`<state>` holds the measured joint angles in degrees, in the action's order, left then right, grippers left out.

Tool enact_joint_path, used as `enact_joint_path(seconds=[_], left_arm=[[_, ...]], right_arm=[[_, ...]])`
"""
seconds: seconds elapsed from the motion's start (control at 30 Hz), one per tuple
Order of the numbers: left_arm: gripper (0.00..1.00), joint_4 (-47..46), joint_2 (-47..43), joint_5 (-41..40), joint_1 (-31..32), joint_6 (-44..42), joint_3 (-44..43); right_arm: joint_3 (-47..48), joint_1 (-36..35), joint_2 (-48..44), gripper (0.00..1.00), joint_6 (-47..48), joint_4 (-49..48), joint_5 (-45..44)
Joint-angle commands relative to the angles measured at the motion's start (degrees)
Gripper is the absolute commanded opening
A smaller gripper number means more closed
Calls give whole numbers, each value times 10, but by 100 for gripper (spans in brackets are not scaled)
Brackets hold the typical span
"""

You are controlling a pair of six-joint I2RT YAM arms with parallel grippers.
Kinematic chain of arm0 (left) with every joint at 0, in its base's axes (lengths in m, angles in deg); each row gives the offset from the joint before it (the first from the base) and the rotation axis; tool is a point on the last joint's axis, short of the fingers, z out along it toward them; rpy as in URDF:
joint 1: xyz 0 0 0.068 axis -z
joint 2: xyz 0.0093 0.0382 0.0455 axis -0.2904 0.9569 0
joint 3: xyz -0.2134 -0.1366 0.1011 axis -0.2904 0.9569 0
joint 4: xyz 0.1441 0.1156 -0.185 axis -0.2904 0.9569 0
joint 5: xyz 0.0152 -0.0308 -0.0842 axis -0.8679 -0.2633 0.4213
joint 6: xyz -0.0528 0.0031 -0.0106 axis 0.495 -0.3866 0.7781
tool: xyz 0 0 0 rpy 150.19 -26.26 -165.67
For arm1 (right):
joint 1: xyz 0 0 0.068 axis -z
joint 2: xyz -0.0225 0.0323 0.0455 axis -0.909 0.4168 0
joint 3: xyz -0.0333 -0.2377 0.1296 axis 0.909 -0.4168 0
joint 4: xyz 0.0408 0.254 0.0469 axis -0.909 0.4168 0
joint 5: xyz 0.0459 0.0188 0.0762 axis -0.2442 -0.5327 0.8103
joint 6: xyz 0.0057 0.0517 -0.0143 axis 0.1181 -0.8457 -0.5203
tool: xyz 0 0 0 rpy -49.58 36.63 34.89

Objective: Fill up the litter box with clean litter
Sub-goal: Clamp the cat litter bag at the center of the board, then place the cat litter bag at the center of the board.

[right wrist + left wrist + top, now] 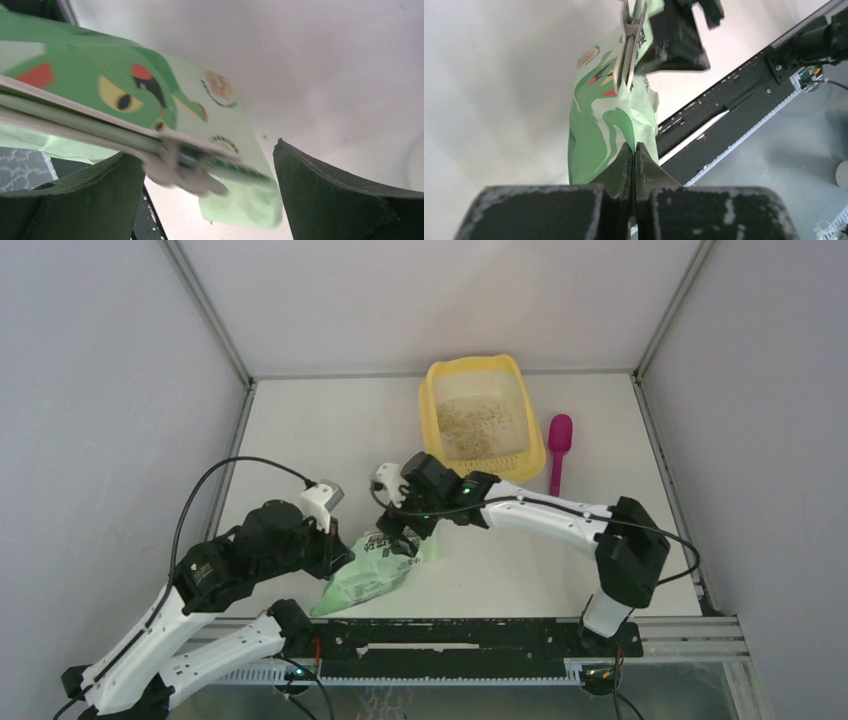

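Observation:
The yellow litter box (434,413) stands at the back of the table, with a thin speckled layer of clean litter (475,424) inside. A light green printed bag (372,570) hangs tilted near the front rail. My left gripper (336,550) is shut on the bag's lower edge (610,125), its fingertips (625,159) pinched together on the film. A grey clip (629,47) clamps the bag's top. My right gripper (400,532) stands open around that clipped end; in the right wrist view the clip (185,162) and the bag (125,95) lie between the wide-apart fingers (330,195), apart from both.
A magenta scoop (558,452) lies just right of the litter box. The black front rail (480,635) runs along the near edge below the bag. Grey walls close in the left, back and right sides.

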<state>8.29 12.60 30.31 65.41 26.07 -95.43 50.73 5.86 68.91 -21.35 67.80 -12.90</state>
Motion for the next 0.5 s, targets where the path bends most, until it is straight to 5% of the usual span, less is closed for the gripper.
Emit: enact_joint_path(seconds=[0.0,0.27,0.47], left_arm=[[0,-170,10,39,3,-24,-68],[0,-250,52,58,2,-27,-43],[0,-318,112,98,2,-40,-94]], right_arm=[[-51,50,-110,99,-56,-90,-8],[-126,167,-240,99,-115,-136,52],[-140,260,-294,99,-182,-111,-8]])
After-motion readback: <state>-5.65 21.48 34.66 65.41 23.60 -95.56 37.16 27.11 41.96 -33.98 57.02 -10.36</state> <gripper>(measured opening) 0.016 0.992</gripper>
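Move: The left hand holds the fold of the cat litter bag; the board's open middle lies about 16 cm ahead, 18 to its right and 20 below, the clip on the bag some 8 ahead, 10 right and 12 lower. The right hand, already open, has that clip level with it fore and aft, about 5 cm to its left and 4 below. From the right hand, the litter box stands roughly 29 cm ahead and 15 right, 9 lower. With its fingers staying shut on the fold, the left hand carries the bag about 5 cm to the right and 3 cm forward, rising slightly, towards the middle of the board. Meanwhile the right hand, fingers staying wide open, backs away from the clip to the right, then also climbs steeply and reaches forward towards the litter box, some 11 cm right, 12 up and 8 forward in all, swinging about 25 degrees clockwise with its left side lifting. ##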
